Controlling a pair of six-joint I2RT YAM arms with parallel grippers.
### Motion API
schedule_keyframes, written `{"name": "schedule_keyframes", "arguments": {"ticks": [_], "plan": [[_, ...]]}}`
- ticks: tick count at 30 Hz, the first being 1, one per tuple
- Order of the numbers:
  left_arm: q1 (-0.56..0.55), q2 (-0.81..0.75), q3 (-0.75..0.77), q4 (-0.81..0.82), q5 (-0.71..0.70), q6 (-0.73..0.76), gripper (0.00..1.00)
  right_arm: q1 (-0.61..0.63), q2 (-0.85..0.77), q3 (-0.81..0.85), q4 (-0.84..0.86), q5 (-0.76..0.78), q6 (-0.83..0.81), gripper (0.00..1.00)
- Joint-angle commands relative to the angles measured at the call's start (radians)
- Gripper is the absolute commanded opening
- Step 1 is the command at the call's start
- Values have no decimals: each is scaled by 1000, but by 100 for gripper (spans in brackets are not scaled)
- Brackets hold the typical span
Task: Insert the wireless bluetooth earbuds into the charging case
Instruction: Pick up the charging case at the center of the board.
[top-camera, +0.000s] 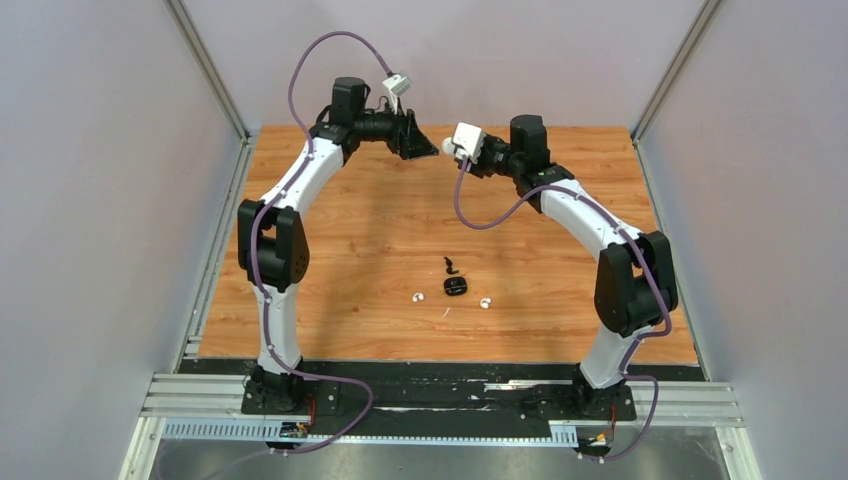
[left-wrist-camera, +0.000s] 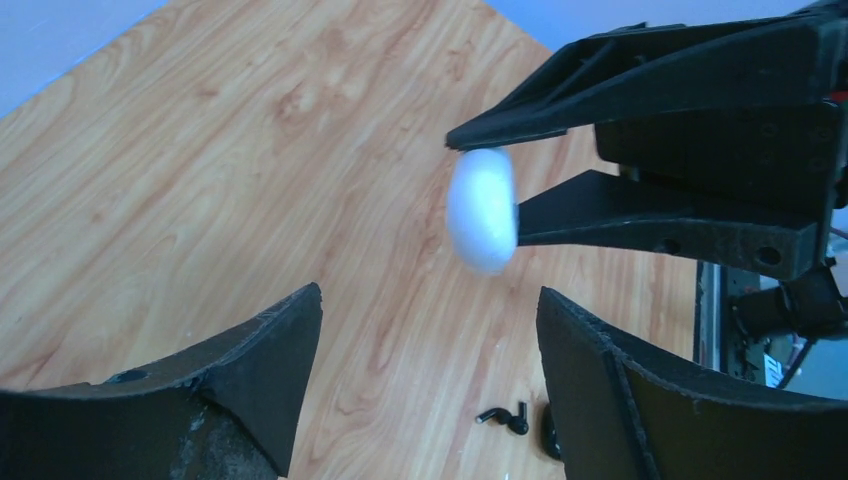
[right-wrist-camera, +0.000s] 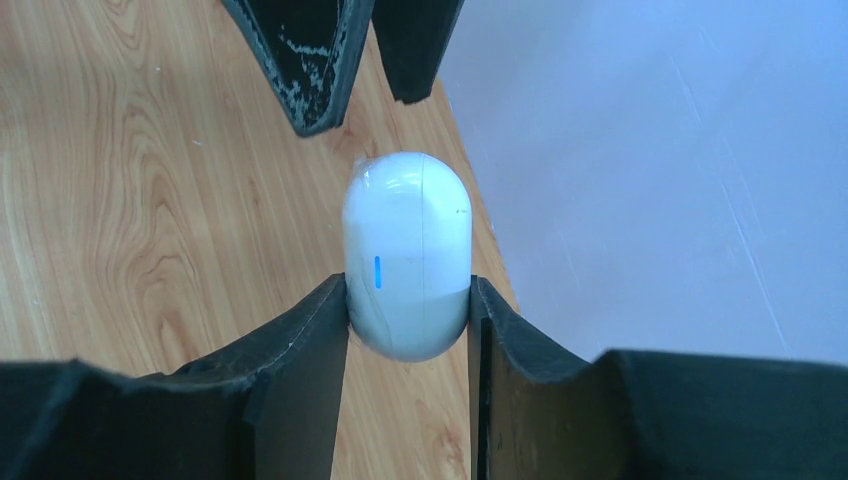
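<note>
My right gripper (right-wrist-camera: 408, 300) is shut on a white oval charging case (right-wrist-camera: 408, 255). The case is held in the air over the far part of the table, its lid closed and a blue light lit. My left gripper (left-wrist-camera: 430, 295) is open and empty, facing the case (left-wrist-camera: 482, 210) from just to its left, apart from it. In the top view both grippers nearly meet, left (top-camera: 425, 148) and right (top-camera: 450, 148). Two white earbuds (top-camera: 418, 297) (top-camera: 485, 302) and a black stemmed earbud (top-camera: 451, 265) lie on the wooden table.
A small black case (top-camera: 456, 287) lies between the two white earbuds, and shows partly behind my left finger (left-wrist-camera: 549, 432) beside the black earbud (left-wrist-camera: 505, 417). Grey walls enclose the table (top-camera: 330, 230) on three sides. A metal rail (top-camera: 440, 400) runs along the near edge.
</note>
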Motion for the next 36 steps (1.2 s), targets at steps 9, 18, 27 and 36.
{"name": "schedule_keyframes", "arguments": {"ticks": [9, 18, 27, 36], "plan": [[-26, 33, 93, 45, 120, 5, 69, 25, 6, 42, 175, -3, 114, 0], [-50, 67, 104, 166, 125, -58, 50, 33, 5, 40, 184, -15, 142, 0], [-64, 80, 93, 243, 130, -111, 49, 36, 0, 40, 187, -22, 143, 0], [-73, 86, 88, 311, 145, -137, 31, 39, 0, 44, 192, -31, 153, 0]]}}
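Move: The charging case is already off the board, pinched in the right fingers, its free end sticking out towards the left hand. From the left hand it lies some 6 cm to the right, about 1 cm back and roughly level. The right fingertips are about 2 cm back and 7 cm right of that hand. From the right hand point the case's middle is about 1 cm forward and 1 cm left, at the same height. The left fingers close from nearly wide open to a pinch on the case's free end, touching it by the end, after the left hand travels about 5 cm right and a little over 2 cm up, turning some 10 degrees clockwise. The right hand keeps its grip and brings the case about 2 cm left and 2.5 cm up to meet it. ##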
